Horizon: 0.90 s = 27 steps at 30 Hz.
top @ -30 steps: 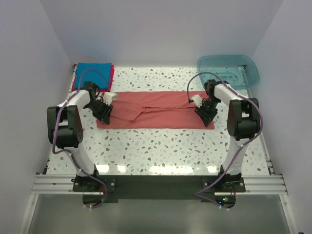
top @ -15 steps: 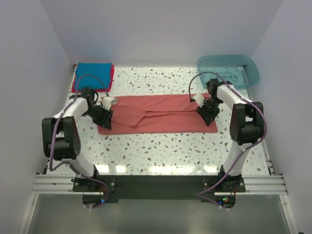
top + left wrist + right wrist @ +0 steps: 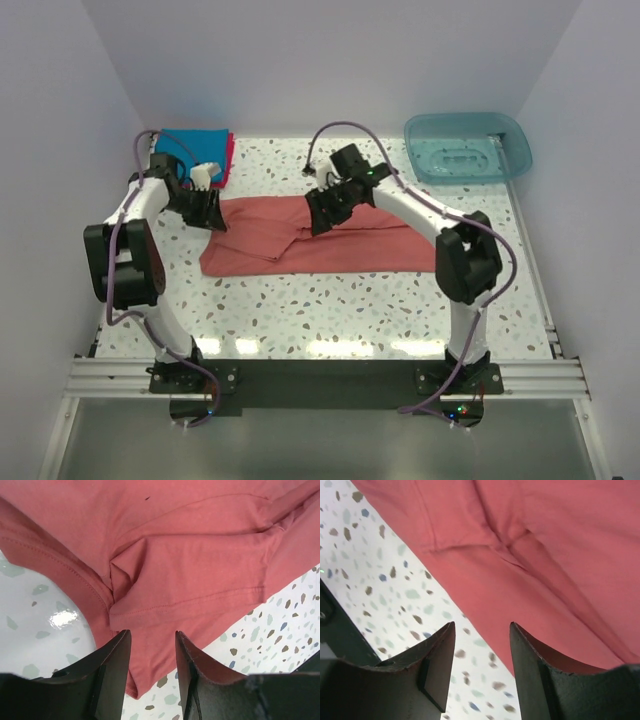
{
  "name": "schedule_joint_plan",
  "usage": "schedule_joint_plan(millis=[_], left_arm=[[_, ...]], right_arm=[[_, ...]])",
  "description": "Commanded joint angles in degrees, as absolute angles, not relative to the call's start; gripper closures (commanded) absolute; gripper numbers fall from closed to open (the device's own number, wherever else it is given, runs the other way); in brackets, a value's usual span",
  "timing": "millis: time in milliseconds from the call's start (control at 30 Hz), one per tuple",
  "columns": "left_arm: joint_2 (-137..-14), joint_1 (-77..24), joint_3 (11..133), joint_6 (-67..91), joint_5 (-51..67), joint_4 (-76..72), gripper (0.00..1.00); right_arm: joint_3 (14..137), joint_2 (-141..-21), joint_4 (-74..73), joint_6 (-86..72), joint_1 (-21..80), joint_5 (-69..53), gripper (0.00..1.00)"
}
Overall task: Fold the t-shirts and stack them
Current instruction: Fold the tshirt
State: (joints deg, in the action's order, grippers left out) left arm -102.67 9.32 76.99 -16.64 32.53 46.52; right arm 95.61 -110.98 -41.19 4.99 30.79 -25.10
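A salmon-red t-shirt (image 3: 370,240) lies in a long folded band across the middle of the table. Its left end is rumpled. My left gripper (image 3: 207,212) hovers over that left end, open, with the shirt (image 3: 190,555) below the tips (image 3: 152,640) and nothing between them. My right gripper (image 3: 320,212) is above the band's far edge near its middle, also open (image 3: 482,630), over the hem of the shirt (image 3: 560,545). A folded bright blue t-shirt (image 3: 185,145) rests on a crimson-pink one (image 3: 229,160) at the back left.
A translucent teal tub (image 3: 440,160) stands at the back right corner. The speckled white tabletop (image 3: 330,310) runs between the shirt and the arm bases. White walls close in the left, right and back.
Both grippers have opened and let go of the salmon-red shirt's ends. The right arm swung left from the right end to the middle. The left gripper shifted slightly back.
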Motion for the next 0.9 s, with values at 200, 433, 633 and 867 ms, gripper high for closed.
schedule_joint_plan(millis=[200,433,633,867], left_arm=[[-106.61,10.99,77.26,-12.48,32.17,44.56,0.54],[-106.35,11.07,75.85,-12.74,32.61,43.50,0.55],[-105.65,10.99,75.06,-13.45,32.17,43.86,0.55],[-104.24,10.99,72.69,-14.50,30.76,43.50,0.55]], right_arm=[[96.86,-118.56,-27.51,-25.65,39.54,-24.44,0.45],[99.48,-124.27,-26.54,-31.72,40.96,-25.31,0.45],[101.34,-128.67,-24.44,-33.66,40.96,-28.47,0.49],[101.08,-129.73,-22.07,-36.47,41.31,-30.76,0.49]])
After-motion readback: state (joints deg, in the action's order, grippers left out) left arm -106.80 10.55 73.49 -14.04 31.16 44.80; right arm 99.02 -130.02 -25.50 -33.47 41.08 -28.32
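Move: The flap folded on the t-shirt ends in a right-hand corner about 12 cm to my right hand's left, 6 cm back and 12 cm down; the shirt's lower edge runs some 3 cm nearer my base than that corner. From my left hand, the flap's left end is about 2 cm right, 2 cm back and 8 cm below, the shirt's lower left corner 3 cm left and 9 cm back, and the blue stack roughly 21 cm ahead, 6 cm left. I sweep my right hand left about 12 cm while dropping it about 9 cm and easing it slightly back, mostly sideways first and then down, so its half-open fingers come close over the flap's right corner; the wrist turns some 30 degrees, clockwise and tipping over. My left hand stays half open and sinks toward the flap's left end, drifting back a little at the finish. ##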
